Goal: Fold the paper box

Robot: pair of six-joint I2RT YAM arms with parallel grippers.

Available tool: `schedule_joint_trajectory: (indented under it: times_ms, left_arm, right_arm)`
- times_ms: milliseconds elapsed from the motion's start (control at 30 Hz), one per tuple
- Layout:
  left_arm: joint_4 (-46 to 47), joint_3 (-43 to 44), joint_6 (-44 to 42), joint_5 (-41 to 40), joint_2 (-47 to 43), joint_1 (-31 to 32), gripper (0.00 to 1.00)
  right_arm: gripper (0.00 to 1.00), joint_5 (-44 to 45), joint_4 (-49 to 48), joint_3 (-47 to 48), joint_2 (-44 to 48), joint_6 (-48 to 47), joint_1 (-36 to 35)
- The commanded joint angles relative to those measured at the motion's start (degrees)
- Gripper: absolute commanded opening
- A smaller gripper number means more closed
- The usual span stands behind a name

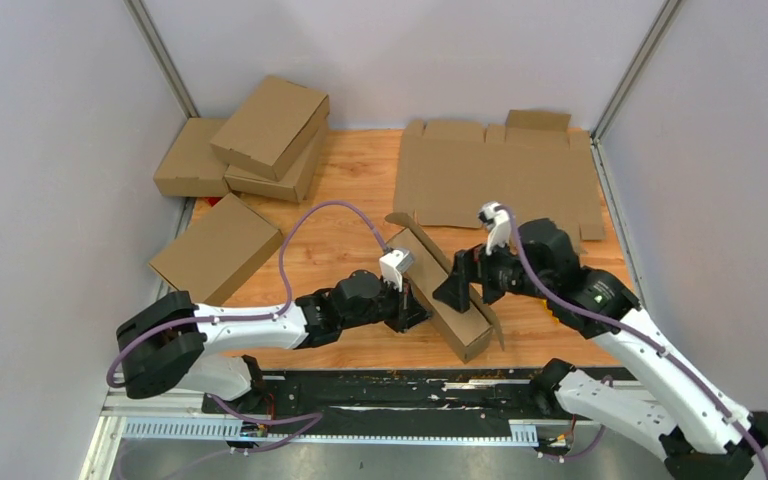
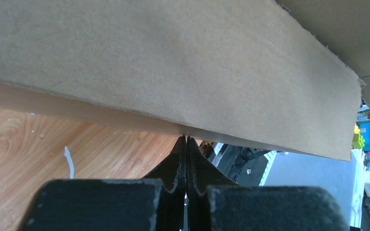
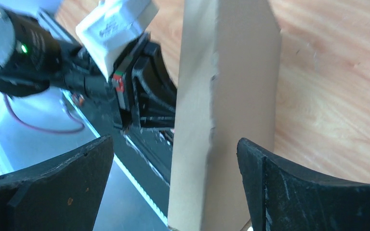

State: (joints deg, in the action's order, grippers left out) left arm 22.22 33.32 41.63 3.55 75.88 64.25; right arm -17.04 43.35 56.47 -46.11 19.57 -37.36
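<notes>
The paper box [image 1: 447, 297] stands half-folded on its long edge in the middle of the wooden table, one panel rising toward the back left. My left gripper [image 1: 415, 312] is on its left side. In the left wrist view its fingers [image 2: 187, 140] are shut together with nothing between them, their tips against the box's brown panel [image 2: 173, 62]. My right gripper [image 1: 458, 290] is on the box's right side. It is open [image 3: 175, 140], and an upright cardboard flap [image 3: 221, 96] stands between its fingers without touching either one.
A flat die-cut cardboard sheet [image 1: 500, 180] lies at the back right. Folded brown boxes are stacked at the back left [image 1: 270, 135], with another [image 1: 216, 250] nearer on the left. Grey walls close in both sides. The black base rail [image 1: 380, 390] runs along the near edge.
</notes>
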Motion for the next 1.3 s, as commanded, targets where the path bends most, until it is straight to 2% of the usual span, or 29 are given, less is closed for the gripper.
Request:
schedule_joint_trajectory:
  times_ms: [0, 100, 267, 500, 633, 667, 767, 867, 1033, 1133, 1167, 1267]
  left_arm:
    - [2.57, 1.92, -1.19, -1.32, 0.62, -0.02, 0.00]
    - [2.44, 2.08, -1.28, -1.53, 0.65, -0.06, 0.00]
    - [2.30, 2.44, -1.46, -1.88, 0.59, -0.04, 0.00]
    - [1.91, 4.58, -1.64, -1.46, 0.89, -0.03, 0.00]
    - [0.86, 6.06, -2.05, -1.30, 0.99, -0.08, 0.00]
    - [0.63, 6.18, -2.17, -1.45, 0.77, -0.08, 0.00]
    - [-2.62, 6.26, -3.47, -3.32, -1.12, -0.23, 0.00]
    - [-9.54, 6.96, -5.53, -2.14, -4.95, -3.61, 0.00]
    - [-18.36, 7.75, -9.56, 1.27, -12.50, -12.85, 0.02]
    - [-21.62, 10.54, -13.50, 1.73, -14.06, -16.33, 0.12]
    - [-21.91, 11.59, -14.66, 2.02, -13.78, -17.33, 0.18]
    - [-21.95, 15.54, -17.59, 4.68, -12.23, -20.33, 0.50]
  right_arm:
    - [1.00, 15.84, 10.74, 5.79, -3.34, -0.92, -12.82]
    - [1.00, 30.21, 18.73, 9.27, -8.68, 1.24, -22.63]
    - [0.99, 39.88, 27.14, 12.87, -17.62, 5.73, -31.28]
    - [1.00, 43.24, 29.76, 13.75, -22.34, 6.81, -31.93]
    - [0.96, 46.01, 32.26, 14.06, -23.14, 7.84, -31.91]
    - [0.95, 46.95, 33.28, 14.03, -23.38, 8.60, -31.92]
    - [0.79, 49.20, 34.45, 13.58, -22.80, 10.62, -31.86]
    - [0.67, 48.73, 32.68, 12.54, -19.18, 10.02, -31.43]
    - [0.63, 44.92, 27.07, 8.26, -11.91, 6.53, -29.46]
    - [0.62, 41.18, 24.77, 5.97, -9.69, 4.45, -26.45]
    - [0.62, 39.28, 23.58, 5.38, -9.13, 3.46, -25.76]
    - [0.62, 35.31, 20.88, 4.28, -8.64, 1.34, -24.81]
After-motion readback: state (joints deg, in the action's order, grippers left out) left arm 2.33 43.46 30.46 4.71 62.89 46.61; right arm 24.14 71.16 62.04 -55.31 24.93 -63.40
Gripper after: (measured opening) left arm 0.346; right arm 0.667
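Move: Almost under the wide-open right hand stands the paper box, its middle about 2 cm ahead, 1 cm to the left and 15 cm lower; the yellow bracket lies some 7 cm ahead and 23 cm to the right, the flat cardboard sheet about 34 cm ahead and 7 cm right. The shut left fingers already rest against the box's left side, its middle roughly 4 cm ahead, 4 cm right and 4 cm lower. Swinging its fingers down by some 50 degrees, the right hand draws back and sinks about 7 cm over the box's near end, then works right and closes partway, pinching across the top and outer flap and carrying on right. The shut left hand first stays at the box's left side, edges up and slightly right, then pulls off forward, left and up, opening partway at the end. ##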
